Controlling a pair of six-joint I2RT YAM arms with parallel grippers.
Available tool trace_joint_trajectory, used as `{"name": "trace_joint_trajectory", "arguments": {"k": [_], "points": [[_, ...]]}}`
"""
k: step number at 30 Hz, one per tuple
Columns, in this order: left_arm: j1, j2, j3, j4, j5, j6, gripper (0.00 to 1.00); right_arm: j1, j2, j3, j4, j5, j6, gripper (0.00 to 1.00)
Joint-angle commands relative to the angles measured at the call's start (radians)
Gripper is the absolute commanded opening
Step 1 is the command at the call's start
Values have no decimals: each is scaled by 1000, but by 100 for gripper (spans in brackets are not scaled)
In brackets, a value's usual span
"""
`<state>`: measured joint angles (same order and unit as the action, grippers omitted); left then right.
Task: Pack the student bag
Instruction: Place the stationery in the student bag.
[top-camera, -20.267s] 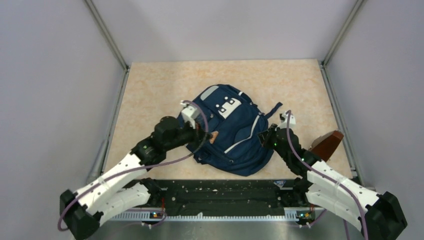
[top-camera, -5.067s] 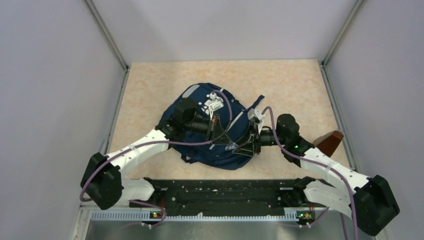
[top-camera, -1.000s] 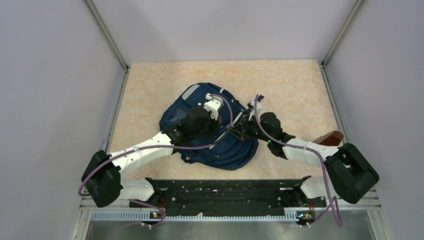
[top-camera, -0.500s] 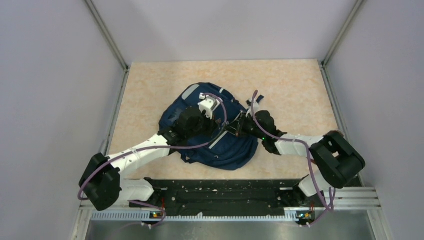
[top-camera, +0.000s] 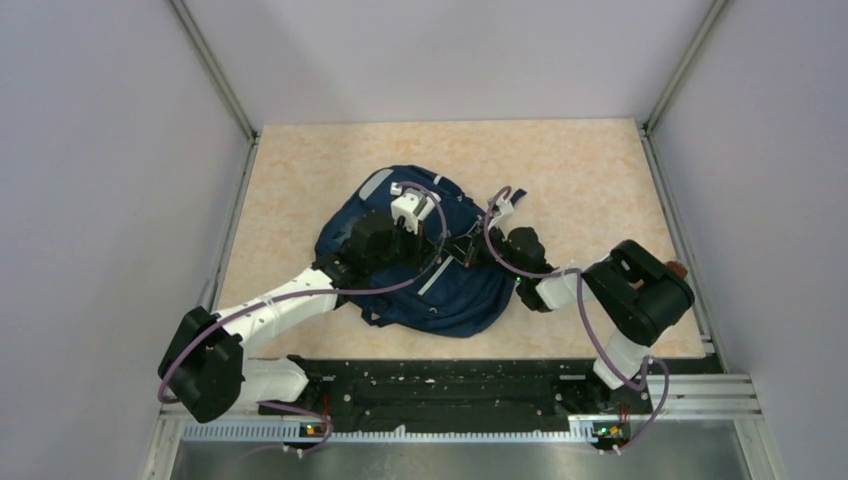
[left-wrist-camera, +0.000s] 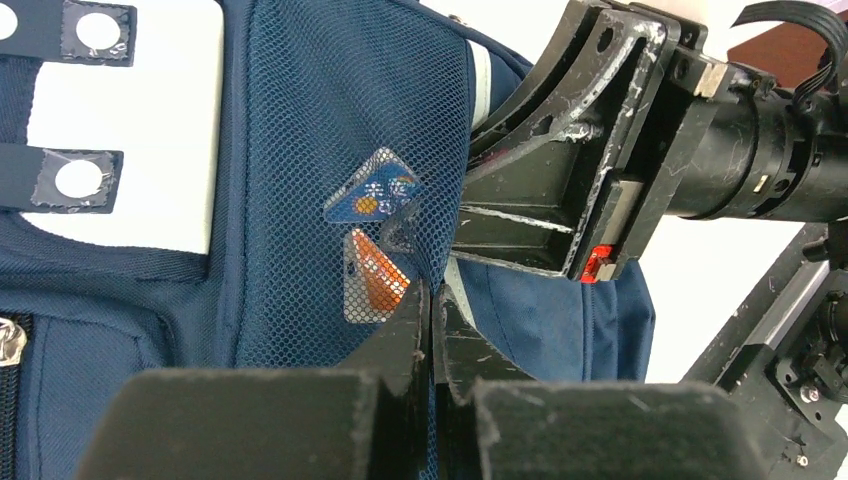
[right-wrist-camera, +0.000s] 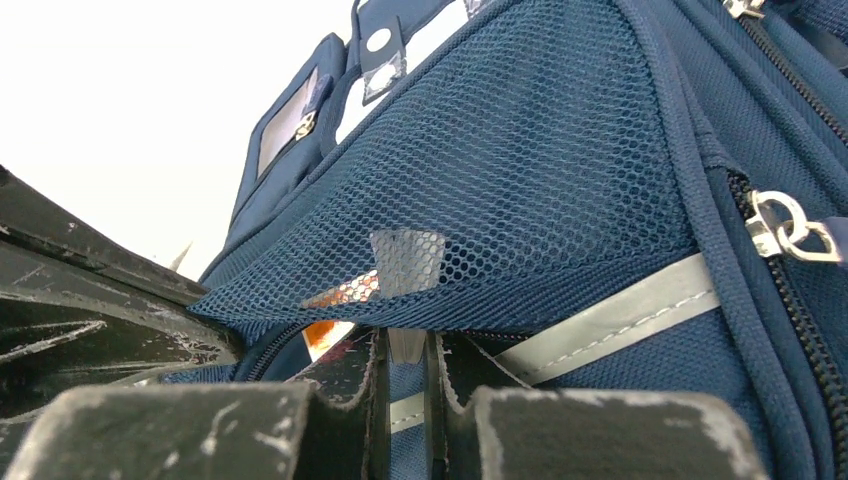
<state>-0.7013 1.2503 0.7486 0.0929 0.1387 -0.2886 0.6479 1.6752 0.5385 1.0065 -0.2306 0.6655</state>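
The student bag (top-camera: 400, 285), a navy backpack with grey stripes and white patches, lies flat mid-table. Both grippers meet at its mesh side pocket (left-wrist-camera: 330, 150). My left gripper (left-wrist-camera: 432, 305) is shut on the pocket's mesh edge and holds it lifted. A blue card (left-wrist-camera: 372, 190) and an orange-and-grey card (left-wrist-camera: 366, 285) show through the mesh. My right gripper (right-wrist-camera: 405, 350) is shut on a thin grey card (right-wrist-camera: 405, 262) whose upper part lies under the mesh. From above, the left gripper (top-camera: 437, 255) and the right gripper (top-camera: 463, 250) almost touch.
The beige table (top-camera: 570, 170) is walled by grey panels on three sides. A brown thing (top-camera: 678, 268) at the right edge is mostly hidden behind the right arm's elbow. The arms' black base rail (top-camera: 440, 385) runs along the near edge.
The right arm has folded in, its elbow swinging left, and its gripper has pushed left into the mesh pocket. The left wrist has shifted slightly down and away from the base, still gripping the mesh.
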Motion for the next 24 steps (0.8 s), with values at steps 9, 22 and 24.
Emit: {"name": "trace_joint_trajectory", "arguments": {"k": [9, 22, 24], "points": [[15, -46, 6, 81, 36, -72, 22, 9, -98, -2, -27, 87, -149, 61], [63, -128, 40, -76, -85, 6, 69, 9, -648, -70, -819, 324, -130, 77], [69, -142, 39, -89, -99, 18, 70, 6, -700, -54, -958, 385, -109, 79]]}}
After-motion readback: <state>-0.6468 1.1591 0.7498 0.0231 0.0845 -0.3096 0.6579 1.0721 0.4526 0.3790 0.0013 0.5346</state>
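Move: The left fingers are shut on the rim of the bag's mesh pocket. The blue packet, already held inside the pocket by the right fingers, lies about 4 cm to the left hand's right, 2 cm ahead and 2 cm lower; from the right hand point its middle is some 1 cm ahead and 1 cm left. From the right hand, the orange packet is about 1 cm back, 3 cm left and 1 cm lower, and the white flap 8 cm ahead, 5 cm left and 2 cm lower. The right fingers open wide to let go of the blue packet in the mesh pocket, then the hand draws out, about 8 cm to its right, rising some 4 cm and coming back nearly as far, while it swings roughly 10 degrees clockwise. The left fingers open too and release the pocket rim, and that hand eases off about 3 cm to its left while lifting some 2 cm clear of the mesh. ##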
